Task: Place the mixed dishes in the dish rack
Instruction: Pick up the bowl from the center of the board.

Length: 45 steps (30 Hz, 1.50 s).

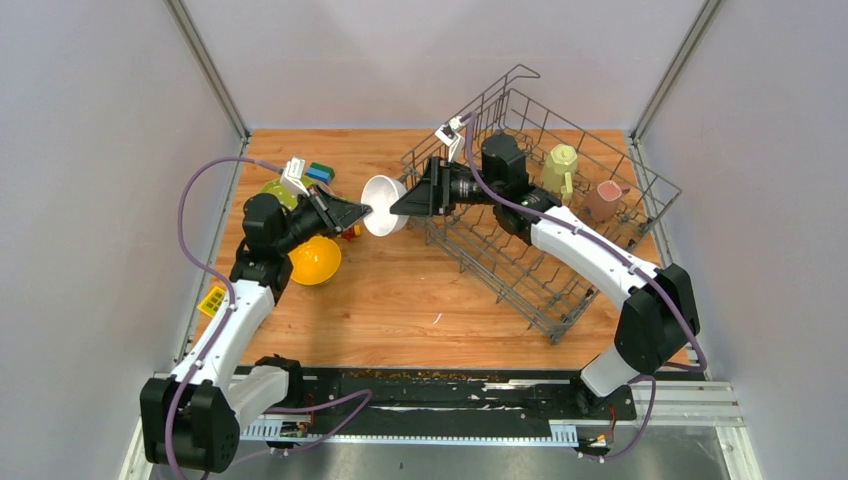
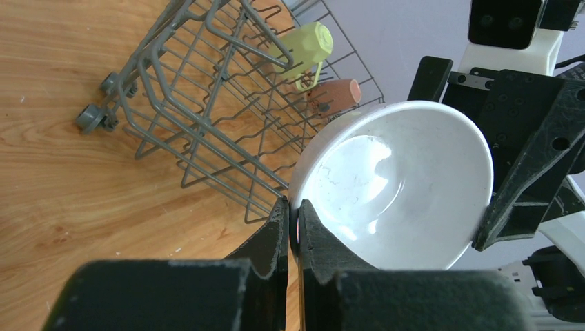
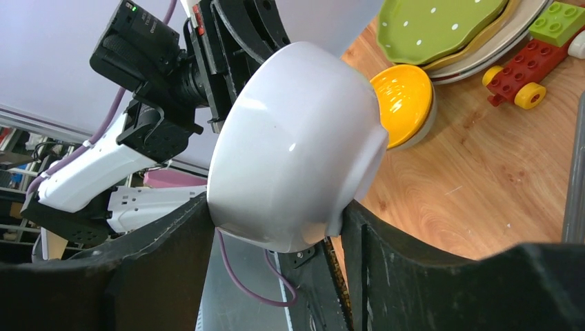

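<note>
A white bowl (image 1: pixel 383 205) (image 2: pixel 400 186) (image 3: pixel 296 152) hangs in the air left of the grey wire dish rack (image 1: pixel 560 270) (image 2: pixel 207 89). My left gripper (image 1: pixel 362 211) (image 2: pixel 295 214) is shut on its rim. From the other side, my right gripper (image 1: pixel 400 205) (image 3: pixel 274 207) spans the bowl's body, both fingers touching it. A pale-green mug (image 1: pixel 560 168) (image 2: pixel 303 45) and a pink mug (image 1: pixel 604 198) (image 2: pixel 338 93) sit inside the rack. On the table at the left lie a yellow bowl (image 1: pixel 315 260) (image 3: pixel 403 100) and a lime-green dotted plate (image 1: pixel 275 190) (image 3: pixel 441 27), which tops a stack of plates.
Toy blocks lie at the left: a red wheeled one (image 3: pixel 524 69), a green one (image 3: pixel 564 21), a blue-green one (image 1: pixel 320 172) and a yellow one (image 1: pixel 211 300). The rack stands at an angle across the right half of the table, with walls on three sides.
</note>
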Each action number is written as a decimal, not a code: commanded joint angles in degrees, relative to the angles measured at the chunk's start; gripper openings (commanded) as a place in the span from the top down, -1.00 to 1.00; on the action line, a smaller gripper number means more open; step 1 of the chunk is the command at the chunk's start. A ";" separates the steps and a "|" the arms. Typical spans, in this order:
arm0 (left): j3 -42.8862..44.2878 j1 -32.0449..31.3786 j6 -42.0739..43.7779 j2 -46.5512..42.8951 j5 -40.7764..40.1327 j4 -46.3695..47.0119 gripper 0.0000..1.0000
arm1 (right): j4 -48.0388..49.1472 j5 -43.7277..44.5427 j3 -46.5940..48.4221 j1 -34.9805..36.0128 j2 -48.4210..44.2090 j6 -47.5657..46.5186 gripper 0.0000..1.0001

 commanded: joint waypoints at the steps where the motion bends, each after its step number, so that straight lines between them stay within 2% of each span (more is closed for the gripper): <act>1: 0.72 -0.60 0.25 -0.16 1.27 3.70 1.00 | 2.97 -1.15 2.49 0.36 0.20 0.58 -0.09; 14: 0.86 -0.80 0.35 0.37 0.91 3.70 1.00 | 3.08 -2.09 2.63 0.36 0.38 0.58 0.08; 16: 0.84 -0.86 0.35 0.44 0.92 3.64 1.00 | 2.93 -1.92 2.54 0.33 0.47 0.49 0.22; 22: 1.36 -0.97 0.91 0.84 1.35 2.54 0.96 | 1.57 -1.98 2.77 0.33 1.44 0.33 0.35; 28: 2.65 -0.97 2.97 1.48 1.35 -1.40 0.52 | -0.18 1.80 2.41 0.35 0.61 -1.00 0.47; 34: 3.03 -0.97 3.28 1.66 1.45 -2.25 0.28 | -1.51 3.91 2.10 0.36 -0.10 -1.79 0.50; 38: 3.02 -0.97 3.42 1.76 1.51 -2.60 0.21 | -1.68 4.89 1.93 0.36 -0.32 -2.18 0.51; 45: 3.41 -0.98 6.00 1.03 0.40 -6.50 -0.10 | -1.69 7.02 1.15 0.36 -1.52 -2.93 0.54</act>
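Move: Both grippers already hold the white bowl, which is tipped on edge with its mouth towards the left arm. Its middle is about 5 cm above the left gripper, 3 cm to its right and 2 cm ahead. The yellow bowl lies 14 cm left of the left gripper, 4 cm back and 24 cm below; the toy car is 8 cm left, 5 cm ahead and equally low. From the right gripper, the white bowl's middle is 3 cm left, 2 cm ahead and level; the dish rack's middle is 27 cm right, 5 cm ahead and 25 cm below. Keep the right gripper clamped across the white bowl's wall and foot. Hold both hands still at first, then lower them together about 2 cm, the right one easing some 1 cm forward as it sinks. While sinking, open the left fingers to about half so they let go of the rim, and leave them straddling it without backing off. ##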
